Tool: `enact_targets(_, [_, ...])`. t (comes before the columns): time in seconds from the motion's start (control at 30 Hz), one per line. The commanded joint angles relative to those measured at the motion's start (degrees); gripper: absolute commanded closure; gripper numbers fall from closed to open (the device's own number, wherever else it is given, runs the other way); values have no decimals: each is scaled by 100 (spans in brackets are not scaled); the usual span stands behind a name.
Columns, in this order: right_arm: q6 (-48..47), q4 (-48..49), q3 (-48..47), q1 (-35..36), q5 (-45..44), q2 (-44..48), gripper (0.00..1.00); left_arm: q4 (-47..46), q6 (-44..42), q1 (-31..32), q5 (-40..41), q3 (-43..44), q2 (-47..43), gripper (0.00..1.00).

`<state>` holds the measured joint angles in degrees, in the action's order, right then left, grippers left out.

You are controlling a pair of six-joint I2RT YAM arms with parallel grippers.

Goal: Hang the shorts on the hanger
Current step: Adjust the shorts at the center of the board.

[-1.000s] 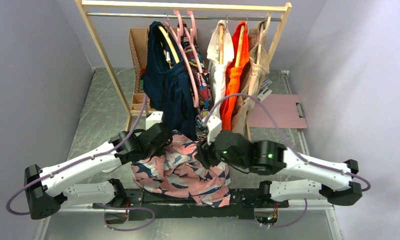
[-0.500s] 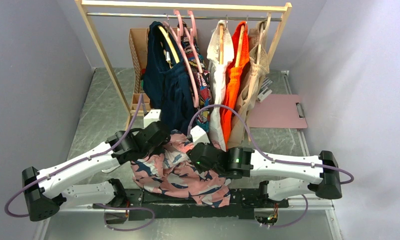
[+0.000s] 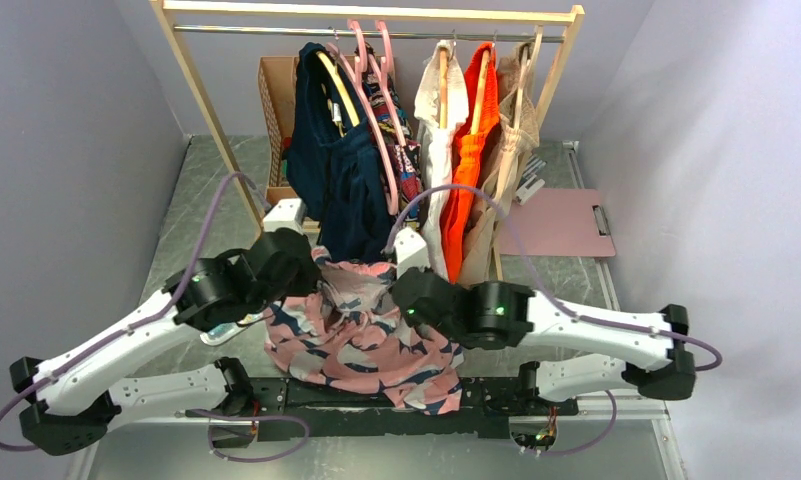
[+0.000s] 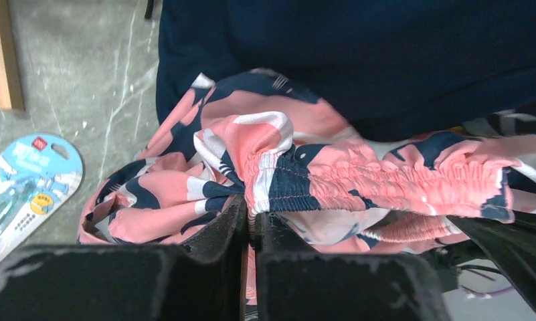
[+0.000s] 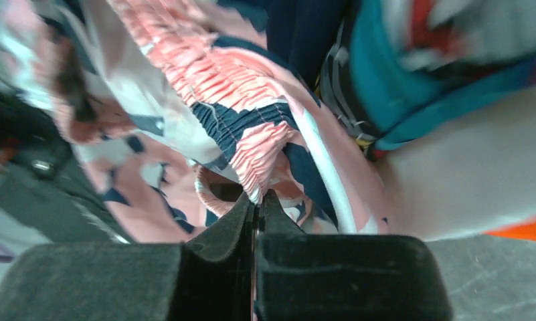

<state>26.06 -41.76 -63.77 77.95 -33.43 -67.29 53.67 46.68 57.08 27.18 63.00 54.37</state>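
The pink shorts with navy and white print hang over the table's near edge between my two arms. My left gripper is shut on the left end of their gathered waistband, which shows pinched at the fingertips of that gripper in the left wrist view. My right gripper is shut on the waistband's right end, a fold of the shorts held in the right gripper. The pale-pink hanger hangs on the rail, above and behind the shorts.
A wooden rack carries a navy garment, a multicolour one, and white, orange and beige clothes. A pink clipboard lies at right, a blue packet on the table at left, and a wooden box stands behind.
My right gripper has shut on the waistband. The left arm has lifted its end, and the waistband now spans the two grippers.
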Motion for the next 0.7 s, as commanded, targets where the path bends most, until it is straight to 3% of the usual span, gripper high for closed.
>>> enact_targets(0.0, [-222,-109,-813,-7,-8,479,100,-15,-529,-39,133,714,-275,93])
enact_targets(0.2, [825,-611,-534,-57,-881,442,100,-431,-648,-39,186,205,-299,93])
enact_targets(0.37, [1725,-677,65,-87,-875,638,100,-505,-384,-39,-11,-413,-62,91])
enact_targets(0.57, [2093,-628,312,-88,-667,838,100,-665,-201,-38,-392,-896,-100,74])
enact_targets(0.67, [2146,-627,280,-87,-628,837,100,-704,-159,-39,-589,-1058,-168,57])
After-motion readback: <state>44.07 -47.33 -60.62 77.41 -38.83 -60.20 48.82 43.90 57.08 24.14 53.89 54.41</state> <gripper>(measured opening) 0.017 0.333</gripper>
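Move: Both closed hands hold the waistband. The shorts' middle lies about 7 cm back, 8 cm right and 12 below the left hand, and 6 back, 5 left and 11 below the right. The blue packet is 19 cm left and 5 back of the left hand, the navy garment's lower end some 8 ahead and 8 right of it; the white trousers hang 8 ahead and 8 right of the right hand. Both hands flick the waistband up 5–9 cm, then lower; left opens low down, right shifts 4 cm right. ##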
